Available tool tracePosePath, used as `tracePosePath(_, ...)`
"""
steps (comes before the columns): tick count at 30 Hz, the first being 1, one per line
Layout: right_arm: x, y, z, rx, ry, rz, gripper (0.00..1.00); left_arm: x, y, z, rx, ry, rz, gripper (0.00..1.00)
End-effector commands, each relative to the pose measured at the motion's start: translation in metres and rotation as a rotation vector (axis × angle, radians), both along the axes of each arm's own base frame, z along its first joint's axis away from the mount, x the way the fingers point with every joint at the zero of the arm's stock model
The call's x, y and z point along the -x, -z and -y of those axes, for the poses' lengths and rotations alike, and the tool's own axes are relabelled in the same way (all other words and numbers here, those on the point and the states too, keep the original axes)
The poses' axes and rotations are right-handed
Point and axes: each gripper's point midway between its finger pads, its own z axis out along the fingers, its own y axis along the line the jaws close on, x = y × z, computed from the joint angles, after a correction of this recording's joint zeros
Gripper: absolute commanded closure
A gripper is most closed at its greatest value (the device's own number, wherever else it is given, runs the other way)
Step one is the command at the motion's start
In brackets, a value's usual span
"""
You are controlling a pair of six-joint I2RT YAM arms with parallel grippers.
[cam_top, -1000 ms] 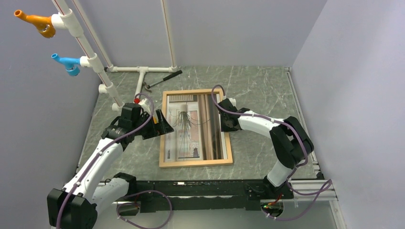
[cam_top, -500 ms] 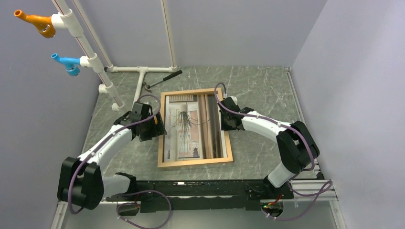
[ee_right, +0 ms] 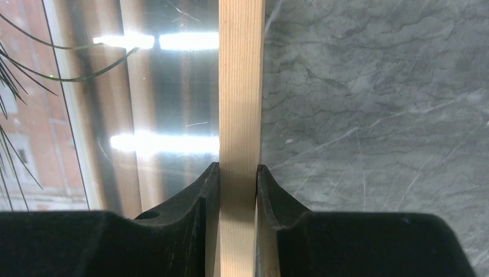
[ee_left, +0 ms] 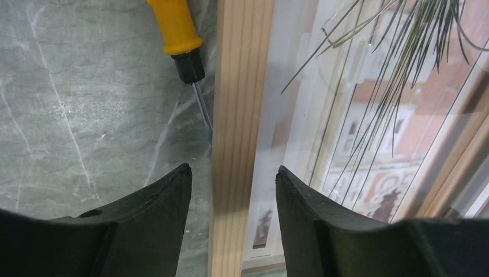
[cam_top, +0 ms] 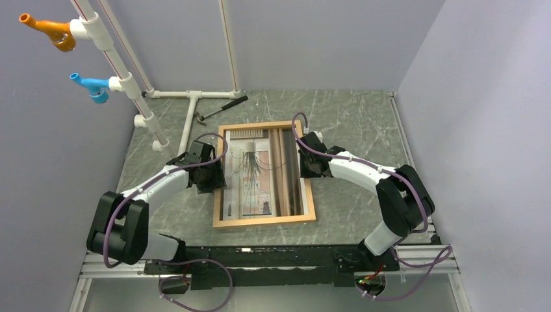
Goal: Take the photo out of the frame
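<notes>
The frame, light wood, lies flat on the table with the photo inside it, a beige and brown print with a dark wispy plant. My left gripper is open and straddles the frame's left rail, with a gap on each side of the wood; its own midpoint is low in the left wrist view. The photo shows right of that rail. My right gripper is shut on the frame's right rail, both fingers pressed against the wood. Glare covers the photo there.
A yellow-handled screwdriver lies on the table just left of the left rail, its tip reaching the wood. A hammer lies behind the frame. White pipes with orange and blue fittings stand at the back left.
My left arm has come down onto the frame's left rail, and its jaws have narrowed around it. The right gripper has kept its grip on the right rail.
</notes>
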Motion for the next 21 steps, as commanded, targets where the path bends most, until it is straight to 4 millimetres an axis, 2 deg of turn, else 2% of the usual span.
tracePosePath(1, -0.014, -0.03, -0.022, -0.126, -0.016, 0.082, 1.0, -0.018, -0.012, 0.008, 0.019, 0.018, 0.064, 0.42)
tracePosePath(4, -0.013, -0.031, -0.023, -0.131, -0.02, 0.08, 1.0, -0.018, -0.012, 0.012, 0.035, 0.02, 0.054, 0.42)
tracePosePath(6, -0.013, -0.032, -0.025, -0.138, -0.025, 0.078, 1.0, -0.019, -0.013, 0.012, 0.038, 0.021, 0.058, 0.48)
tracePosePath(9, -0.012, -0.031, -0.025, -0.14, -0.03, 0.072, 1.0, -0.022, -0.02, 0.015, 0.055, 0.025, 0.082, 0.61)
tracePosePath(12, -0.012, -0.031, -0.025, -0.136, -0.029, 0.075, 1.0, -0.025, -0.031, 0.018, 0.073, 0.039, 0.116, 0.77)
tracePosePath(14, -0.012, -0.032, -0.024, -0.133, -0.03, 0.076, 1.0, -0.028, -0.039, 0.022, 0.093, 0.061, 0.138, 0.83)
tracePosePath(17, -0.014, -0.032, -0.023, -0.12, -0.028, 0.077, 1.0, -0.031, -0.051, 0.03, 0.121, 0.093, 0.156, 1.0)
tracePosePath(21, -0.02, -0.031, -0.015, -0.078, -0.007, 0.082, 1.0, -0.035, -0.074, 0.046, 0.156, 0.133, 0.192, 1.0)
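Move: The left rail of the picture frame already lies between the left hand's open fingers, right at the hand point. The photo's middle is about 13 cm to that hand's right and 2 cm ahead; the yellow screwdriver lies some 7 cm ahead and 3 cm to its left, about 2 cm lower. From the right hand, which still grips the opposite rail, the left rail at the left hand is roughly 25 cm left and 3 cm back. Left fingers close and pinch the left rail, then lift about 1 cm while the right hand keeps its grip. ##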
